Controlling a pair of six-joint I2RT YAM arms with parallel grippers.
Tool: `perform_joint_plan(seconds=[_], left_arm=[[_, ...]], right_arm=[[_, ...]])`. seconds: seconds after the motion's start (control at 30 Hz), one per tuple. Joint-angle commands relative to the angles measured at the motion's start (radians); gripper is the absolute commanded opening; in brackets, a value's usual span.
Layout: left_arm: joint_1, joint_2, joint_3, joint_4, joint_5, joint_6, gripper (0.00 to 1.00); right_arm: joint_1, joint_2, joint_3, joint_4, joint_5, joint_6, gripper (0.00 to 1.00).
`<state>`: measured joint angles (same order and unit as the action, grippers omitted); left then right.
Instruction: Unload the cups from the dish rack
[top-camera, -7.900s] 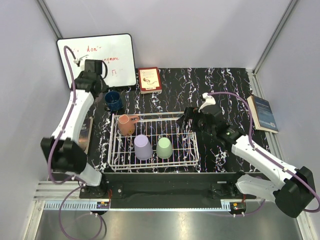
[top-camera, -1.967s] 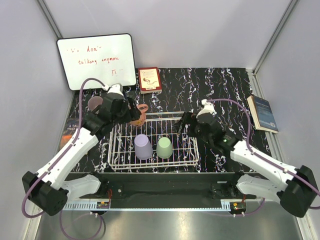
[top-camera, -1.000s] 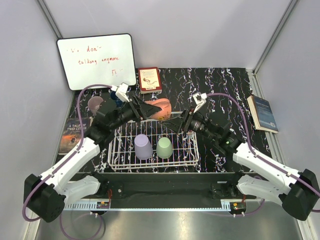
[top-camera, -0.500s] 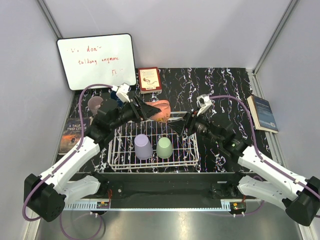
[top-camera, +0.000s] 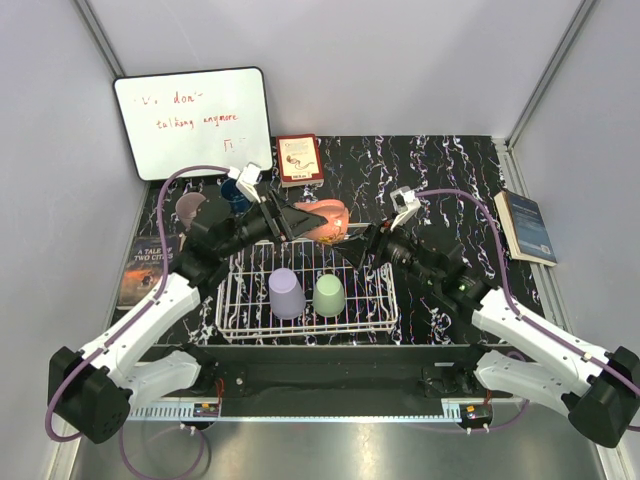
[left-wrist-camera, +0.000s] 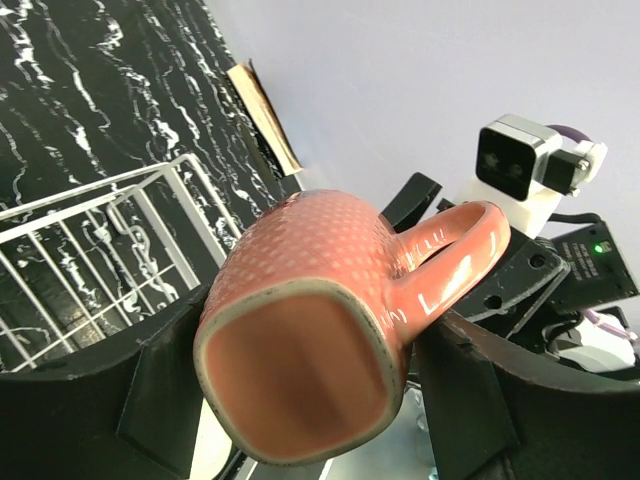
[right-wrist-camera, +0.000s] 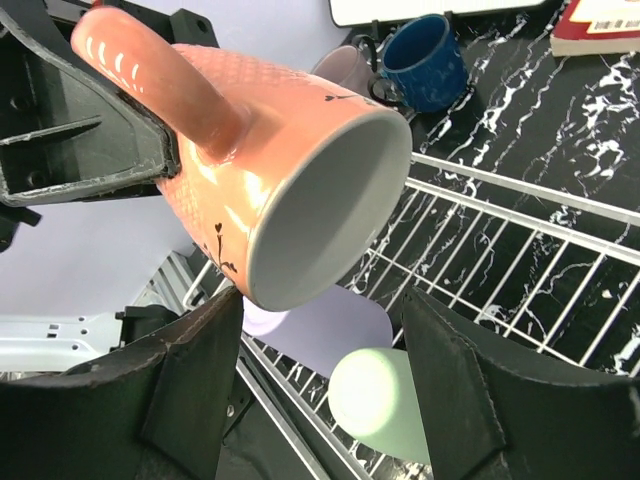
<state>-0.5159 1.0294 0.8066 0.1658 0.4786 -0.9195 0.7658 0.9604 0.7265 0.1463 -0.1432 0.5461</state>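
My left gripper (top-camera: 300, 220) is shut on the terracotta mug (top-camera: 322, 220) and holds it on its side in the air above the far edge of the white wire dish rack (top-camera: 388, 292). In the left wrist view the mug (left-wrist-camera: 320, 290) fills the gap of that gripper (left-wrist-camera: 315, 400), base toward the camera, handle to the right. My right gripper (top-camera: 352, 243) is open, right at the mug's mouth. The right wrist view shows the mug (right-wrist-camera: 270, 180) with its pale inside just above the spread fingers (right-wrist-camera: 190, 390). A lavender cup (top-camera: 286, 293) and a light green cup (top-camera: 329, 295) stand upside down in the rack.
A dark blue mug (top-camera: 232, 190) and a mauve cup (top-camera: 190, 208) stand on the table left of the rack. A whiteboard (top-camera: 195, 120) leans at the back left, with a red book (top-camera: 299, 160) beside it. Another book (top-camera: 150, 270) lies far left and a blue one (top-camera: 527, 227) far right.
My left gripper has lifted the terracotta mug out of the rack and carried it right. My right gripper has risen and closed in on the mug's mouth.
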Motion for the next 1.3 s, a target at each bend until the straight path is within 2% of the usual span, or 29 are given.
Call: perform_joint_plan(seconds=[0.0,0.2,0.33,0.57,0.8,0.83,0.9,0.93,1.0,1.03,1.07,1.13,1.17,1.23,1.27], left_arm=[[0.001,-0.015,-0.006,0.184,0.060,-0.051,0.00],[-0.001,0.011,-0.049,0.253,0.094,-0.096,0.00],[-0.010,0.038,-0.053,0.320,0.124,-0.122,0.00],[-0.041,0.061,-0.052,0.380,0.149,-0.147,0.00],[-0.044,0.072,-0.038,0.385,0.160,-0.144,0.00],[-0.045,0.074,-0.040,0.386,0.160,-0.142,0.00],[-0.044,0.075,-0.043,0.383,0.155,-0.142,0.00],[-0.044,0.074,-0.043,0.379,0.153,-0.139,0.00],[-0.044,0.074,-0.037,0.365,0.149,-0.128,0.00],[-0.044,0.070,-0.032,0.341,0.146,-0.116,0.00],[-0.044,0.069,-0.029,0.330,0.143,-0.107,0.04],[-0.044,0.063,-0.024,0.313,0.135,-0.087,0.21],[-0.044,0.061,-0.023,0.307,0.134,-0.081,0.46],[-0.044,0.058,-0.011,0.275,0.126,-0.062,0.70],[-0.044,0.057,-0.001,0.256,0.118,-0.055,0.85]], right_arm=[[0.003,-0.020,0.013,0.079,-0.019,-0.017,0.72],[0.004,-0.014,0.019,0.128,-0.068,0.014,0.73],[0.004,0.026,0.025,0.211,-0.157,0.048,0.72],[0.007,0.156,0.051,0.312,-0.288,0.127,0.63],[0.015,0.186,0.039,0.323,-0.302,0.132,0.44],[0.015,0.182,0.036,0.320,-0.292,0.132,0.34],[0.017,0.172,0.034,0.302,-0.280,0.123,0.22],[0.017,0.167,0.034,0.293,-0.277,0.120,0.12],[0.017,0.153,0.036,0.265,-0.269,0.110,0.00],[0.017,0.149,0.036,0.256,-0.259,0.107,0.00],[0.017,0.140,0.034,0.248,-0.256,0.100,0.00],[0.017,0.112,0.030,0.224,-0.236,0.094,0.00],[0.018,0.101,0.027,0.216,-0.228,0.084,0.00],[0.020,0.064,0.021,0.184,-0.205,0.078,0.00],[0.020,0.051,0.021,0.173,-0.199,0.068,0.00]])
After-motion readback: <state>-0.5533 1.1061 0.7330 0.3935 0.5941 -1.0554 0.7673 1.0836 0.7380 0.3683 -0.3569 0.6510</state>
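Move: The left hand already holds the orange mug, its middle only about 2 cm right of the hand point. From the open right hand the mug lies roughly 5 cm left, 2 cm ahead and 3 cm higher, its open end towards that hand. Below in the rack stand the green cup, some 6 cm back, 4 cm left and 18 cm down from the right hand, and the purple cup, about 9 cm farther left. The right fingers come onto the orange mug near its open end and close by about a third to pinch it. To get there the hand first lifts slightly, then swings left some 4 cm, turning roughly 10 degrees counter-clockwise. The left hand keeps its grip and brings the mug to it, going right about 3 cm and back 2 cm with a slight clockwise turn. ##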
